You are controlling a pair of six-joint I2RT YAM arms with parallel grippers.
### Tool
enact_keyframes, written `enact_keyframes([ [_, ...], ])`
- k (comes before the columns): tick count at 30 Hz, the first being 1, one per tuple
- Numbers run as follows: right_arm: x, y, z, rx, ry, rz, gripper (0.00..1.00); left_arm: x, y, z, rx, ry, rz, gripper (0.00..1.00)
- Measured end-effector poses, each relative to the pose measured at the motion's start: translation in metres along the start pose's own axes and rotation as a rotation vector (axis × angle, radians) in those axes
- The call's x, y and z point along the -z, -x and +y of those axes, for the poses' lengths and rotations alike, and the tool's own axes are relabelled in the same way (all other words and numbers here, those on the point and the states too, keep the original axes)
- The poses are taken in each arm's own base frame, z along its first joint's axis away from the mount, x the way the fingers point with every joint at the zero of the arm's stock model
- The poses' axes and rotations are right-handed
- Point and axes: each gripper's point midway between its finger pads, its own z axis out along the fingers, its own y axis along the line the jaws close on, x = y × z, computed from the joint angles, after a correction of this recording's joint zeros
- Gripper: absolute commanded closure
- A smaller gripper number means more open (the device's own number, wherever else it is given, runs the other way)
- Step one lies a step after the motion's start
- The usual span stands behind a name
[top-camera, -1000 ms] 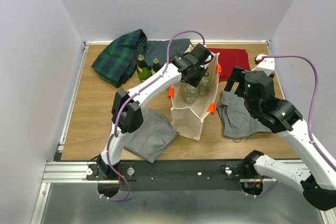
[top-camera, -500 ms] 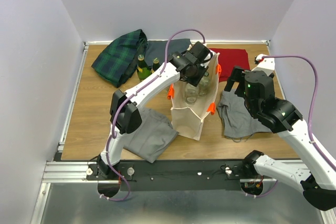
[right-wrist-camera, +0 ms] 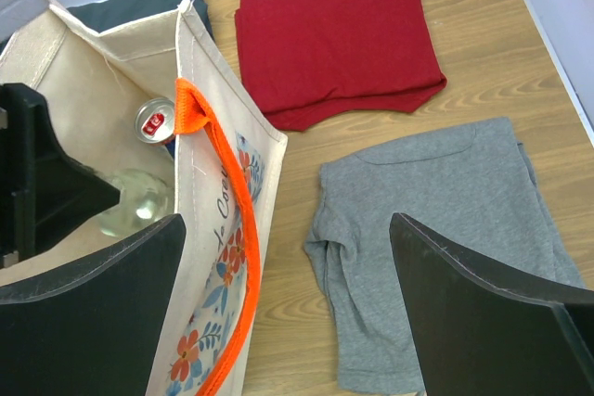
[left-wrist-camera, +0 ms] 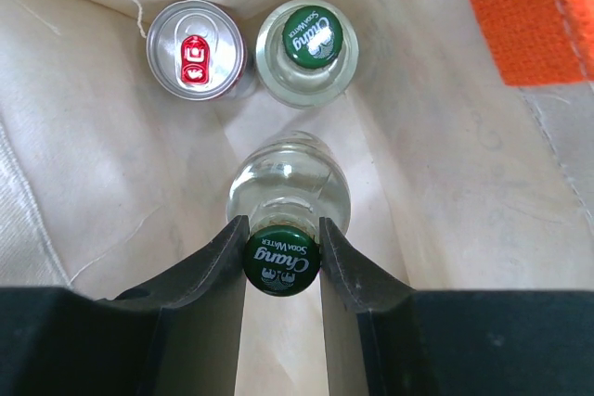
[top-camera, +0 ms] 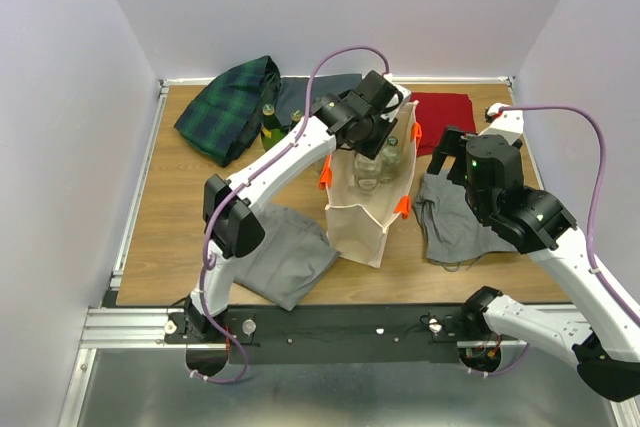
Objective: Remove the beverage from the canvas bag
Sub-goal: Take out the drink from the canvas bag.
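Observation:
The cream canvas bag (top-camera: 362, 217) with orange handles stands upright at the table's middle, and its flowered side (right-wrist-camera: 212, 257) faces the right wrist camera. My left gripper (left-wrist-camera: 282, 225) reaches down into its mouth. It is shut on the green cap of a clear glass soda-water bottle (left-wrist-camera: 288, 183), the beverage. A second clear bottle (left-wrist-camera: 307, 44) and a silver can (left-wrist-camera: 195, 49) stand deeper in the bag. From above, my left gripper (top-camera: 372, 139) is over the bag's far end. My right gripper (right-wrist-camera: 288, 229) hangs open and empty, right of the bag above a grey shirt (right-wrist-camera: 436, 229).
A green plaid cloth (top-camera: 228, 107) and two dark green bottles (top-camera: 268, 125) sit at the back left. A red cloth (top-camera: 440, 110) lies at the back right, a grey cloth (top-camera: 285, 259) front left of the bag, and a dark grey cloth (top-camera: 318, 93) behind it.
My left gripper has risen a little and drawn toward the back, with the bottle still in its grip. The right arm has not moved.

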Motion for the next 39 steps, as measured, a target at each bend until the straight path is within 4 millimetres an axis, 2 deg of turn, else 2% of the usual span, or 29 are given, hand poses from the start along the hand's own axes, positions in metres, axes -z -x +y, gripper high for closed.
enact_keyframes([
  [39, 0.001, 0.001, -0.001, -0.005, 0.003, -0.004, 0.00, 0.089, 0.036, -0.002, 0.002, -0.028, -0.174, 1.00],
])
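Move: I already have a clear bottle hanging by its green cap from my left hand, inside the bag. The standing bottles it is bound for lie about 15 cm left of that hand, 5 cm farther out, their middles some 15 cm lower. Still in the bag are another clear bottle, about 5 cm ahead and 5 cm right, and the can, about 9 cm ahead and 1 cm right. From my right hand the standing bottles are roughly 29 cm left and 13 cm ahead. I keep my left fingers pinched on the green cap and draw the bottle steadily up out of the bag, about 9 cm, easing some 2 cm left and 2 cm back as I climb. My wrist tilts about 10 degrees on the way, so my fingertips swing outward, forward and to the right. ##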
